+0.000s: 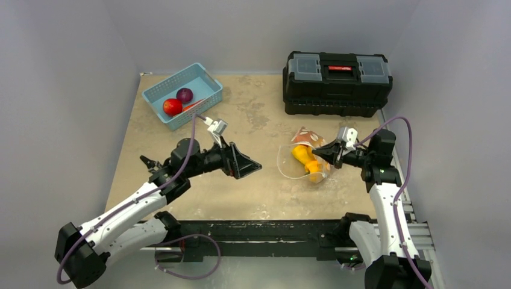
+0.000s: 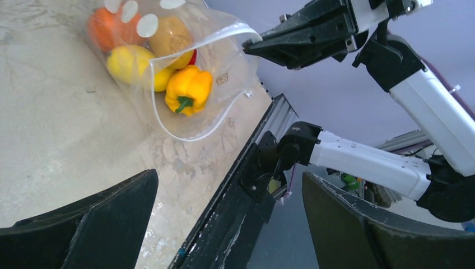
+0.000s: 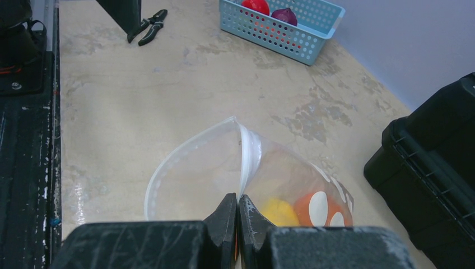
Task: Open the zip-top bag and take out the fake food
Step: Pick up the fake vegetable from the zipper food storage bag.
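Note:
The zip-top bag (image 1: 288,164) lies right of the table's middle, its mouth gaping toward the left arm. My right gripper (image 3: 238,197) is shut on the bag's white zip strip (image 3: 243,157) and holds that edge up. This shows in the top view too, where the right gripper (image 1: 320,152) meets the bag. Inside the bag (image 2: 185,120) is fake food: a yellow pepper (image 2: 188,88), a lemon (image 2: 130,63) and an orange piece (image 2: 103,28). My left gripper (image 1: 253,165) hovers open left of the bag's mouth, apart from it. Nothing sits between the left gripper's (image 2: 229,176) fingers.
A light-blue basket (image 1: 211,81) at the back left holds a red fruit (image 1: 172,106), a purple one (image 1: 185,94) and an orange piece (image 1: 193,106). A black toolbox (image 1: 337,81) stands at the back right. A small black pincer-shaped object (image 3: 150,27) lies by the left arm.

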`<act>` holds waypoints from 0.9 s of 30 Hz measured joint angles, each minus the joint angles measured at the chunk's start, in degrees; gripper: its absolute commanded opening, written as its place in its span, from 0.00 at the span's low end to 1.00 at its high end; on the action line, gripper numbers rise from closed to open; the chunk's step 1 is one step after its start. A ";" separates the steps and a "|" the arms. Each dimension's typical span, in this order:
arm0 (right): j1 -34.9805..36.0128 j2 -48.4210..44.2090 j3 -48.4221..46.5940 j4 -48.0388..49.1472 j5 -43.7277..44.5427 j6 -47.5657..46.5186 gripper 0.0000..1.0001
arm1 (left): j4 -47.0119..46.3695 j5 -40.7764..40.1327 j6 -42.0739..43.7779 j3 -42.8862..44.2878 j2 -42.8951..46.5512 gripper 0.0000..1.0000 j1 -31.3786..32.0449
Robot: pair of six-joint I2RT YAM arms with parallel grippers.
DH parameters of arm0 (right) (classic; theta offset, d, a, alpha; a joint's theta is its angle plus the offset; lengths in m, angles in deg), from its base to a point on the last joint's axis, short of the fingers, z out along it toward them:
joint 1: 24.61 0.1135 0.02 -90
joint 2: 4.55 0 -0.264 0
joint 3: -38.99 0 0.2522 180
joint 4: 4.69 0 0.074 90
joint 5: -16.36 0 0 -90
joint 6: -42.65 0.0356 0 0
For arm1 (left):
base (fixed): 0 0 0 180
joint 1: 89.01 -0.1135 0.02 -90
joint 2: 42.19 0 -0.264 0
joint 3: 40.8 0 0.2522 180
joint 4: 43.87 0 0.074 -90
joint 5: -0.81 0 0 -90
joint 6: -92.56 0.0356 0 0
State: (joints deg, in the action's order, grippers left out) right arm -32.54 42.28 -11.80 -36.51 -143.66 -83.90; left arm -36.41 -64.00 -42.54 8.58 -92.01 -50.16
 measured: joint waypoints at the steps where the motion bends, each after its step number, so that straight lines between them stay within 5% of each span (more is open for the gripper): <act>1: 0.00 0.00 0.00 -0.07 0.00 -0.04 0.00 | 0.00 -0.87 0.44 0.07 -0.35 1.00 1.64; 12: 0.02 0.00 0.00 -0.42 0.00 -0.13 0.00 | -0.39 -14.69 10.88 5.09 -7.23 1.00 19.74; 27: 2.34 -0.15 0.00 -0.90 -0.04 -0.13 0.00 | -7.74 -26.12 22.16 11.85 -19.91 0.98 27.71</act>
State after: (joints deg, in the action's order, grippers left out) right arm -30.20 42.13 -11.80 -37.41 -143.71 -84.03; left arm -44.15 -90.12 -20.38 20.42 -111.93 -22.45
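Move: Roughly 21 cm to the left hand's right, 2 cm back and some 17 cm below lies the yellow pepper, inside the open bag. From that same hand, the long yellow fruit is about 16 cm right, 3 cm ahead and 18 cm below. The bag's nearest rim edge is only 9 cm right, 1 cm ahead and 12 cm lower. From the right hand, pinching the bag's rim, the pepper lies about 7 cm back, 3 cm right and 14 cm below. Sweeping about 11 cm to the right at nearly level height, the open left hand heads for the bag's mouth and the yellow pepper, first drifting some 4 cm back, then curving slightly forward again. Its wrist rolls about 25 degrees around the fingers' line, clockwise seen from behind the hand, and the fingers stay wide. The right hand keeps its pinch on the rim. ##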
